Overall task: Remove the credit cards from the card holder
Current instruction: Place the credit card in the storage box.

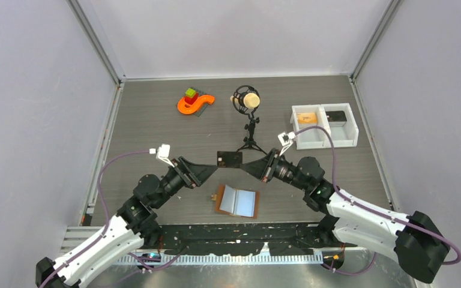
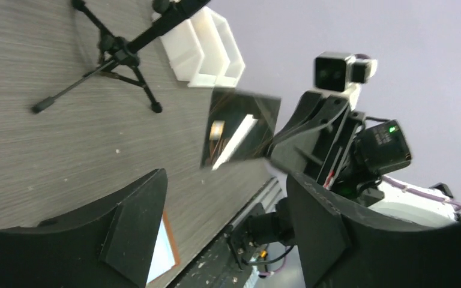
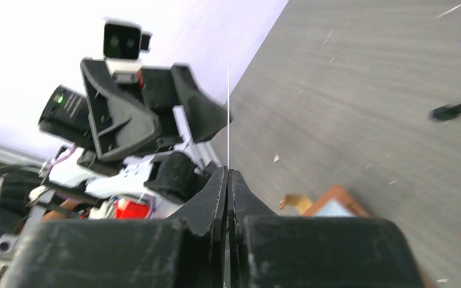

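A dark credit card point(image 1: 229, 159) hangs above the table between the two arms. My right gripper point(image 1: 246, 165) is shut on its right edge; the right wrist view shows the card point(image 3: 228, 114) edge-on as a thin line rising from the closed fingertips point(image 3: 219, 186). My left gripper point(image 1: 213, 171) stands open just left of the card, not touching it; in the left wrist view the card point(image 2: 240, 127) floats beyond the spread fingers point(image 2: 135, 231). The card holder point(image 1: 238, 201) lies open on the table below, brown-rimmed and pale blue inside, with a small tab at its left.
A small black tripod stand point(image 1: 250, 131) with a round head stands just behind the card. A white two-compartment bin point(image 1: 324, 126) with flat items inside sits at the back right. An orange toy point(image 1: 195, 102) lies at the back left.
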You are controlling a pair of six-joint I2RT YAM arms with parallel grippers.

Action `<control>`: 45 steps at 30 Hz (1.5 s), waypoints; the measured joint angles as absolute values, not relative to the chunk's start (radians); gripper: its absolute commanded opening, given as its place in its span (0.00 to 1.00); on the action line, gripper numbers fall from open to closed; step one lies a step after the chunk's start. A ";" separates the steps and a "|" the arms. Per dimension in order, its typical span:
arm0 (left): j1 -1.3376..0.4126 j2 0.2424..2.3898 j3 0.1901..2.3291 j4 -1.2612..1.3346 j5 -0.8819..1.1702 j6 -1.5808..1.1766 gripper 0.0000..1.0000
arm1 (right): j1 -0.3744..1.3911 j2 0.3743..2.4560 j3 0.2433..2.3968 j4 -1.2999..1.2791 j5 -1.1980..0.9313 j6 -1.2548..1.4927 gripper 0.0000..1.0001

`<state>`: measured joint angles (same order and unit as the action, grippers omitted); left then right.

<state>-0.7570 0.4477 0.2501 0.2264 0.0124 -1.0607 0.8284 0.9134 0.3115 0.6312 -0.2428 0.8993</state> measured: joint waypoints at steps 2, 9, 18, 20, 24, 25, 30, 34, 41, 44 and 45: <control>-0.757 0.424 0.264 0.149 -0.004 -1.032 0.96 | 0.752 0.902 0.337 0.591 -0.296 0.873 0.05; -0.757 0.434 0.410 -0.122 -0.028 -0.883 1.00 | 0.530 0.754 0.495 0.214 -0.418 0.706 0.05; -0.757 0.515 0.567 -0.363 -0.027 -0.673 1.00 | 0.157 0.673 0.684 -0.218 -0.512 0.452 0.05; -0.757 0.509 0.569 -0.407 -0.029 -0.632 1.00 | 0.107 0.692 0.706 -0.290 -0.507 0.400 0.05; -0.757 0.505 0.585 -0.491 -0.025 -0.552 1.00 | -0.017 0.793 0.774 -0.399 -0.493 0.293 0.05; -0.757 0.507 0.590 -0.508 -0.024 -0.534 1.00 | -0.057 0.827 0.794 -0.412 -0.491 0.270 0.05; -0.757 0.517 0.606 -0.559 -0.012 -0.467 1.00 | -0.231 1.030 0.897 -0.458 -0.508 0.184 0.05; -0.757 0.501 0.596 -0.567 0.004 -0.442 1.00 | -0.320 1.155 0.982 -0.481 -0.513 0.144 0.05; -0.757 0.465 0.559 -0.567 0.010 -0.437 1.00 | -0.409 1.333 1.145 -0.511 -0.503 0.100 0.05; -0.757 0.467 0.553 -0.568 0.011 -0.439 1.00 | -0.429 1.400 1.211 -0.520 -0.492 0.081 0.05; -0.757 0.470 0.553 -0.567 0.012 -0.441 1.00 | -0.434 1.426 1.237 -0.527 -0.484 0.074 0.05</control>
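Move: My right hand holds the black credit card. The black cards in the storage box's right compartment lie about 30 cm ahead of this hand, 42 cm to its right and 18 cm below; the orange cards are some 28 cm ahead and 29 cm right. The tripod stand is about 19 cm ahead and 4 cm right, the card holder 6 cm back, 2 cm left and 21 cm below. From my left hand, the black cards lie 32 cm ahead and 52 cm right. My shut right fingers keep the card and carry it about 38 cm right and 20 cm forward towards the storage box, rising some 5 cm past the near side of the tripod stand, then sinking back. That wrist swings clockwise and tips until its fingers point forward and down. My left hand, already free of the card, opens fully and retreats down and left, rolling about 45 degrees, left side up. ##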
